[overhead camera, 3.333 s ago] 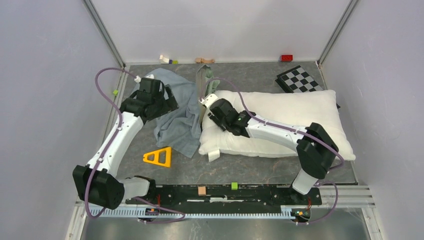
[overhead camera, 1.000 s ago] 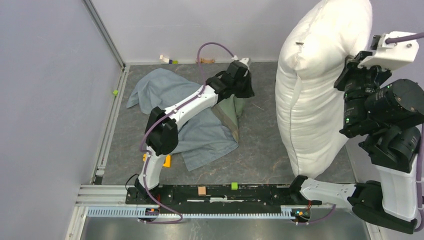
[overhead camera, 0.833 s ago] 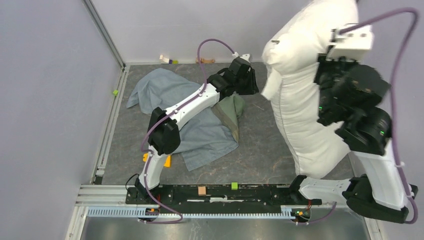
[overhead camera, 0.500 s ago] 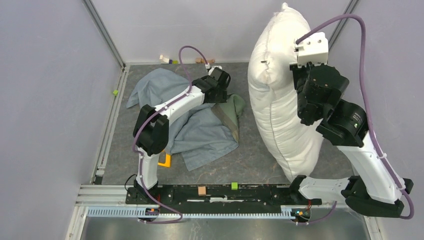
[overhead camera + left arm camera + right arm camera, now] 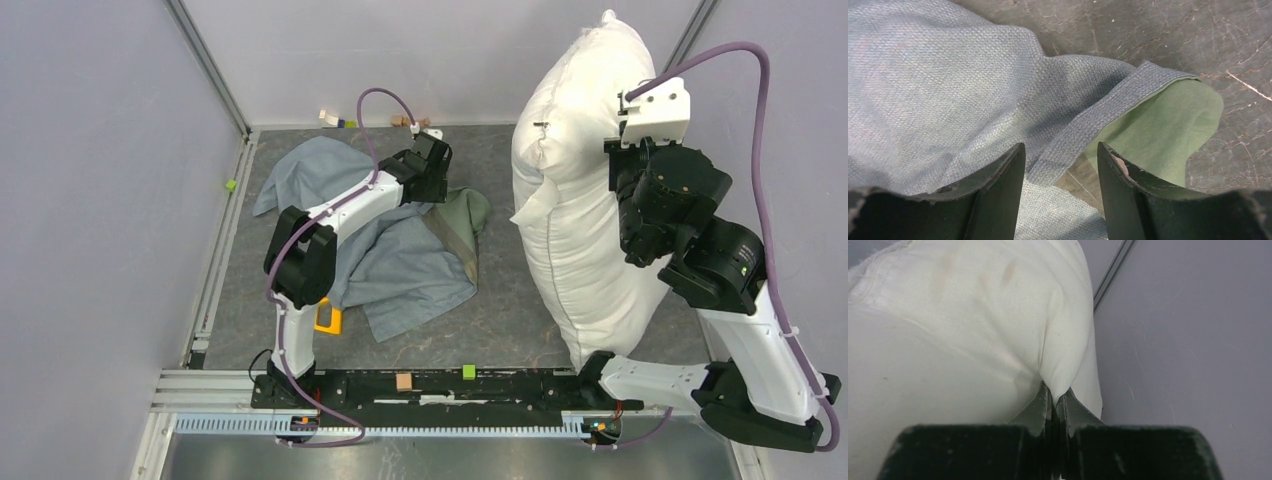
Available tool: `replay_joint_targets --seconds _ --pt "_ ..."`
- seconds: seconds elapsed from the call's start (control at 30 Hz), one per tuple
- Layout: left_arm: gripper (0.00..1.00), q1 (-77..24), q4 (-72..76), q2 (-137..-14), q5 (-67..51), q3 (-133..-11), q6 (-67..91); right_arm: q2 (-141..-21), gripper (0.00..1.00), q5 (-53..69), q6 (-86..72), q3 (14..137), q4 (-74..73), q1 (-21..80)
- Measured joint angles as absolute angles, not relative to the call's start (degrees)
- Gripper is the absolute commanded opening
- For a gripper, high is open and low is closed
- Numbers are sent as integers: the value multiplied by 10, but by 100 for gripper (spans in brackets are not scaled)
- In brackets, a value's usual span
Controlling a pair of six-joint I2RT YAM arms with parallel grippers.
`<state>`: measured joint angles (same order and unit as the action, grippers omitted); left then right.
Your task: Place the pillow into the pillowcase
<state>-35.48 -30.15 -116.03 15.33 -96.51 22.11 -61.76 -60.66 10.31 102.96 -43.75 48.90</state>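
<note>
The pillow (image 5: 575, 230), big, plump and white, stands on end at the right of the table, lifted off it for most of its length. My right gripper (image 5: 618, 195) is shut on a fold of the pillow's fabric (image 5: 973, 330); in the right wrist view the right gripper (image 5: 1054, 392) pinches a tuck of white cloth. The pillowcase (image 5: 400, 262) lies crumpled on the table, blue-grey with a green panel (image 5: 462, 222) showing. My left gripper (image 5: 432, 185) hovers over its far edge. In the left wrist view the left gripper (image 5: 1060, 146) is open, holding nothing, above the pillowcase hem (image 5: 1108, 120) and the green inside (image 5: 1163, 130).
A yellow triangular piece (image 5: 326, 319) lies by the left arm's elbow. Small blocks (image 5: 337, 120) and a wooden piece (image 5: 406, 121) sit at the far wall, and a green cube (image 5: 230, 184) at the left edge. Two cubes (image 5: 404, 381) rest on the front rail. Grey walls close in both sides.
The left gripper moved left over the pillowcase and began to close. The right arm swung the hanging pillow leftward, then slightly back right.
</note>
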Motion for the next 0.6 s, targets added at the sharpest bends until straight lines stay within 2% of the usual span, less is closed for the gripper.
replay_joint_targets --seconds 0.1,0.17,0.2,0.27,0.33,0.6 --pt "59 -353 -291 -1175 142 -965 217 -622 0 -609 105 1036 -449 489" --pt "54 -351 -283 -1186 133 -963 217 -625 0 -616 110 1043 -451 489" --pt "47 -350 -281 -1190 130 -960 217 -626 0 -620 114 1047 -452 489" --pt "22 -348 -281 -1195 124 -952 217 -626 0 -631 125 1056 -449 489" --pt "4 -347 -281 -1195 112 -945 212 -621 0 -647 142 1060 -439 489" --pt "3 -374 -243 -1162 7 -907 221 -544 0 -771 276 989 -286 490"
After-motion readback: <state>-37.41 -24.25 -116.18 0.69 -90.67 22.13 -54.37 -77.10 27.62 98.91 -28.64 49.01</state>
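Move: The pillowcase's hem at its open mouth lies almost straight under the left hand's open fingers, level both ways and about 4 cm down; the green lining is some 3 cm nearer the base and 5 cm to that hand's right, about 6 cm below. From the right hand, which already holds the pillow high up, that hem is roughly 18 cm ahead, 28 cm left and 43 cm down; the pillow's middle hangs about 8 cm left, level fore and aft, and 15 cm below. Left sinks 4 cm, pinches the pillowcase hem, pulls right and back; right hand swings pillow some 8 cm right. ##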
